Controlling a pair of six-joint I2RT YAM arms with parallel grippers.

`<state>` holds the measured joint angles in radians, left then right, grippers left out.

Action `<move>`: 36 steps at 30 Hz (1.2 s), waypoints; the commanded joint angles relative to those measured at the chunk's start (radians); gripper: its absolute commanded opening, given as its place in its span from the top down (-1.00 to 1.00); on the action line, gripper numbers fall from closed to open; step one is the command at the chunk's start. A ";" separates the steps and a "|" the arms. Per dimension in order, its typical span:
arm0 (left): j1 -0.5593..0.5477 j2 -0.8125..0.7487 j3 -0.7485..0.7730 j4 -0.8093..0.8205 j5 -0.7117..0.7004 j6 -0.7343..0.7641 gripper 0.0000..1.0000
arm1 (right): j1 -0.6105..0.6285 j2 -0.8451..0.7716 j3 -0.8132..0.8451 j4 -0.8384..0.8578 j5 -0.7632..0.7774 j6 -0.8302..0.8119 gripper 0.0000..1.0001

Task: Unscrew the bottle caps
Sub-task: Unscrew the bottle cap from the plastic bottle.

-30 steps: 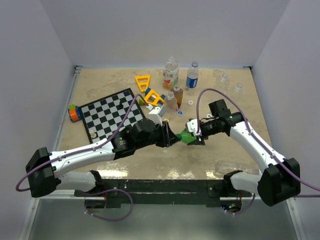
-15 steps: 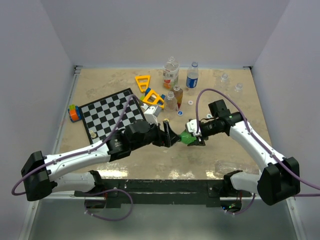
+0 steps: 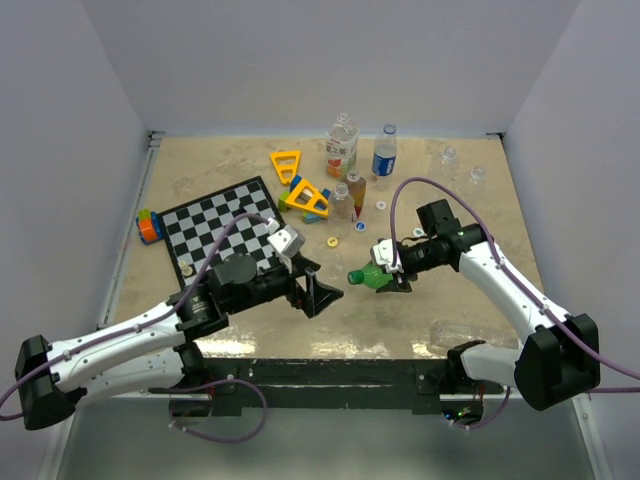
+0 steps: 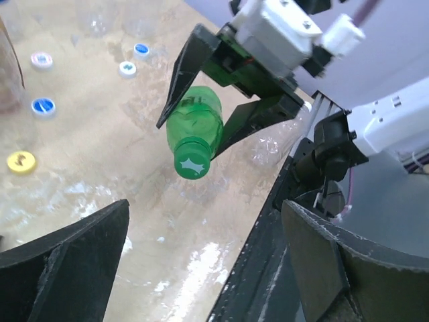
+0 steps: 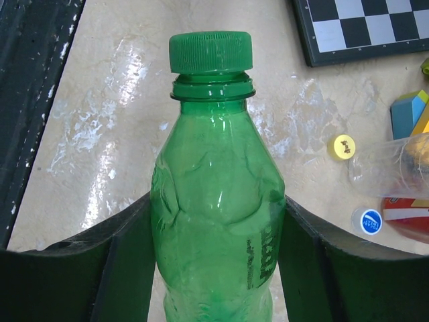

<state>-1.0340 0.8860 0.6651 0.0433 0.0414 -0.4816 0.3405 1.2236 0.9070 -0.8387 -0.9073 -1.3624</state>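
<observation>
My right gripper (image 3: 383,272) is shut on the green bottle (image 3: 372,276) and holds it sideways above the table, neck pointing left. Its green cap (image 3: 354,276) is still on the neck. In the right wrist view the fingers (image 5: 127,248) squeeze the bottle (image 5: 214,201) below the cap (image 5: 210,51). My left gripper (image 3: 322,297) is open and empty, left of and nearer than the cap. In the left wrist view the cap (image 4: 192,164) faces me beyond the wide-apart fingers (image 4: 67,261).
Loose caps lie on the table: yellow (image 3: 333,242), blue (image 3: 360,226), white (image 3: 383,207). Bottles with an orange label (image 3: 341,147) and a blue label (image 3: 385,153) stand at the back, clear ones (image 3: 449,157) to the right. A chessboard (image 3: 225,228) and yellow triangular frames (image 3: 286,165) lie on the left.
My left gripper has let go of the green cap and pulled back left, toward the near edge. The right gripper and bottle have stayed put, and the cap remains on the bottle.
</observation>
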 commanded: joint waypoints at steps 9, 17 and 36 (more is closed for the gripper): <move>0.003 -0.024 -0.084 0.176 0.273 0.756 -0.87 | 0.005 0.007 0.001 -0.022 -0.019 -0.015 1.00; -0.018 0.189 -0.047 0.277 0.216 0.931 -0.74 | 0.005 0.007 0.001 -0.022 -0.019 -0.014 1.00; -0.021 0.337 0.047 0.340 0.202 0.881 -0.09 | 0.005 0.008 0.003 -0.023 -0.019 -0.014 1.00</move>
<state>-1.0504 1.2270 0.6605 0.3401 0.2287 0.4259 0.3405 1.2373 0.9070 -0.8528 -0.9077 -1.3659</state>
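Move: The green bottle's cap, which the open left hand goes for, is about 6 cm to its right, 3 cm ahead and 5 cm lower; the body of the bottle, held in the right hand, is some 13 cm right, 5 cm ahead and 9 cm down. On the table about 22 cm below, the yellow cap lies roughly 17 cm ahead and 4 cm right, the blue cap 22 cm ahead and 10 cm right. From the right hand, the green cap is about 7 cm left, 2 cm back and 5 cm up. Up, back and to the left by a couple of centimetres at first, the left hand then swings down, right and forward to the green cap, ending about 5 cm right, 5 cm lower and 3 cm ahead, while the wrist rolls some 50 degrees clockwise as seen looking along its fingers at the cap. The wide fingers close to a bit over half, one each side of the cap, short of touching. The right hand keeps its grip and holds the bottle steady. ##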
